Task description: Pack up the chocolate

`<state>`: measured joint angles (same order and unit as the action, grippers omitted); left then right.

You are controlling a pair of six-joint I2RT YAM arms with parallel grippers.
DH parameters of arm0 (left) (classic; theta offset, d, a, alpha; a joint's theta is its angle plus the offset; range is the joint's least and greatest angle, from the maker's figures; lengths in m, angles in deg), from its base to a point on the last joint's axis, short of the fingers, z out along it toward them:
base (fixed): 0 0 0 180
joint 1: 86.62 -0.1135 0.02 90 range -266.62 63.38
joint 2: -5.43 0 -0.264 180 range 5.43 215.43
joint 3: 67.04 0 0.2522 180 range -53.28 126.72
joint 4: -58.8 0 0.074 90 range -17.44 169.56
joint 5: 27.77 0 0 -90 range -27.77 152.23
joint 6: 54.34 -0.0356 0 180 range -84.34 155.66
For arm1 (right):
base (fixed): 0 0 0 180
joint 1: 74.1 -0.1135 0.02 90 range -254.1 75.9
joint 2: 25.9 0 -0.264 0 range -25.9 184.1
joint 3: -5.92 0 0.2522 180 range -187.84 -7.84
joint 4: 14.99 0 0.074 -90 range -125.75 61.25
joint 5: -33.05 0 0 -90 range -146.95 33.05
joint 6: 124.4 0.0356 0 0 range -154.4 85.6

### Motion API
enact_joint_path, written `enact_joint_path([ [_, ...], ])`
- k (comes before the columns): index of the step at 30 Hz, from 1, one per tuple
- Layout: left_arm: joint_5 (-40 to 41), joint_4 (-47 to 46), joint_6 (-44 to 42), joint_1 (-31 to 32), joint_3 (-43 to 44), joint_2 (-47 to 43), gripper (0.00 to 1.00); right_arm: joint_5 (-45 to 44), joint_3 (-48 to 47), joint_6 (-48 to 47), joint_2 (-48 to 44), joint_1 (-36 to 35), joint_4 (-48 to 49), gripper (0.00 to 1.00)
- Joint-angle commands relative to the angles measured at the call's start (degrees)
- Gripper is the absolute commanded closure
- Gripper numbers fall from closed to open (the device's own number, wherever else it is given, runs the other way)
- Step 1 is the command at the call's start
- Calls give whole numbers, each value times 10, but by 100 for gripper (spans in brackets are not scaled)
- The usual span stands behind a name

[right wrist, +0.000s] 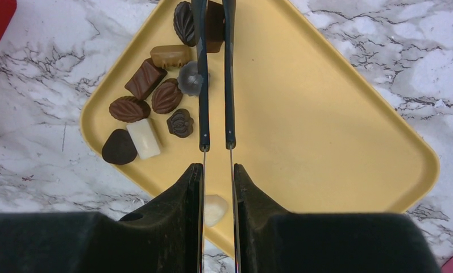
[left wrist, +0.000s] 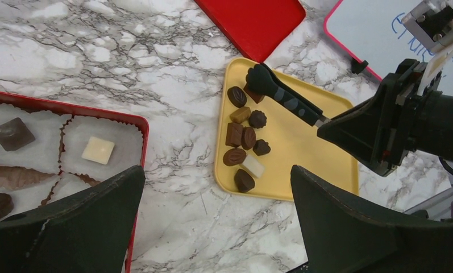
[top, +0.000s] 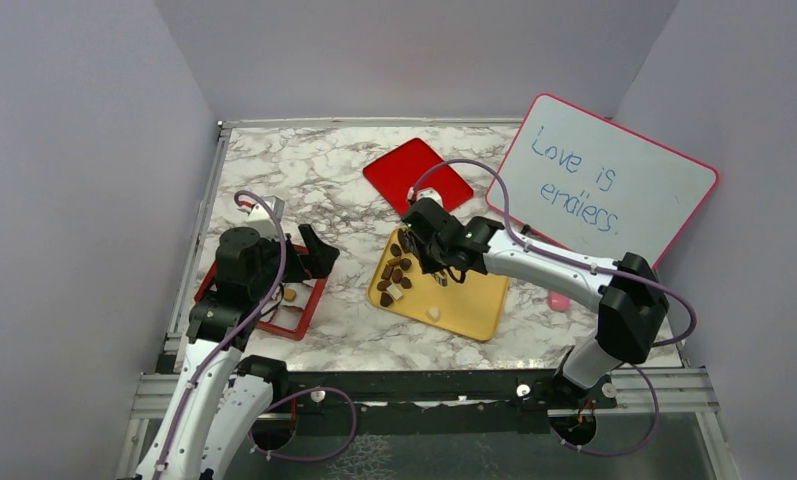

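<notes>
The chocolate (right wrist: 156, 108) lies as several dark, tan and cream pieces on a yellow tray (right wrist: 326, 125). One cream piece (right wrist: 214, 209) sits apart near the tray's edge. My right gripper (right wrist: 217, 170) is shut on black tongs (right wrist: 215, 85). The tong tips flank a dark square piece (right wrist: 214, 20) at the tray's far corner. My left gripper (left wrist: 217, 176) hangs open above bare marble between the tray (left wrist: 303, 148) and a red box (left wrist: 138, 122). The box holds a white square (left wrist: 98, 150) and a dark square (left wrist: 12, 133).
A red lid (top: 417, 175) lies behind the tray (top: 464, 300). A whiteboard (top: 609, 180) with a pink frame leans at the back right, and a small pink object (top: 559, 300) lies by its foot. The red box (top: 304, 310) sits near the table's left edge.
</notes>
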<state>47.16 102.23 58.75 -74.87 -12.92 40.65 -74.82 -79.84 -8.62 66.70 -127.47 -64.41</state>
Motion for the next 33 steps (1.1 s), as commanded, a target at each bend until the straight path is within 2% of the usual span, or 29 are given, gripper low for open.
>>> enact_joint_path([
  [1, 54, -7, 9, 1, 10, -19, 1, 28, 18, -20, -36, 3, 45, 76],
  [10, 217, -12, 9, 2, 30, -53, 1, 119, 22, -42, -52, 3, 119, 76],
  [16, 277, -13, 10, 2, 69, -42, 1, 197, 9, -49, -19, 3, 194, 76],
  [24, 328, -13, 20, 2, 118, -32, 1, 299, -18, -41, 22, 0, 264, 76],
  [33, 337, -15, 31, 3, 136, -30, 1, 344, -55, -35, 56, -29, 282, 76],
])
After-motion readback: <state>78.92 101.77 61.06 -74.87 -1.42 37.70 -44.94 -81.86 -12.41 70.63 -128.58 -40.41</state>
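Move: The right hand grips tongs with a brown chocolate in their tips. The red box it goes to is centred about 35 cm to its left, roughly level fore and aft, 10 cm below. The yellow tray's middle is some 4 cm to its right, level, 11 cm below; a loose white chocolate lies about 7 cm back and 3 cm right. From the left hand, the box's middle is about 15 cm left, 2 cm back and 19 cm below. Right hand swings the tonged chocolate about 13 cm left and up towards the box; left hand retreats up-left. ##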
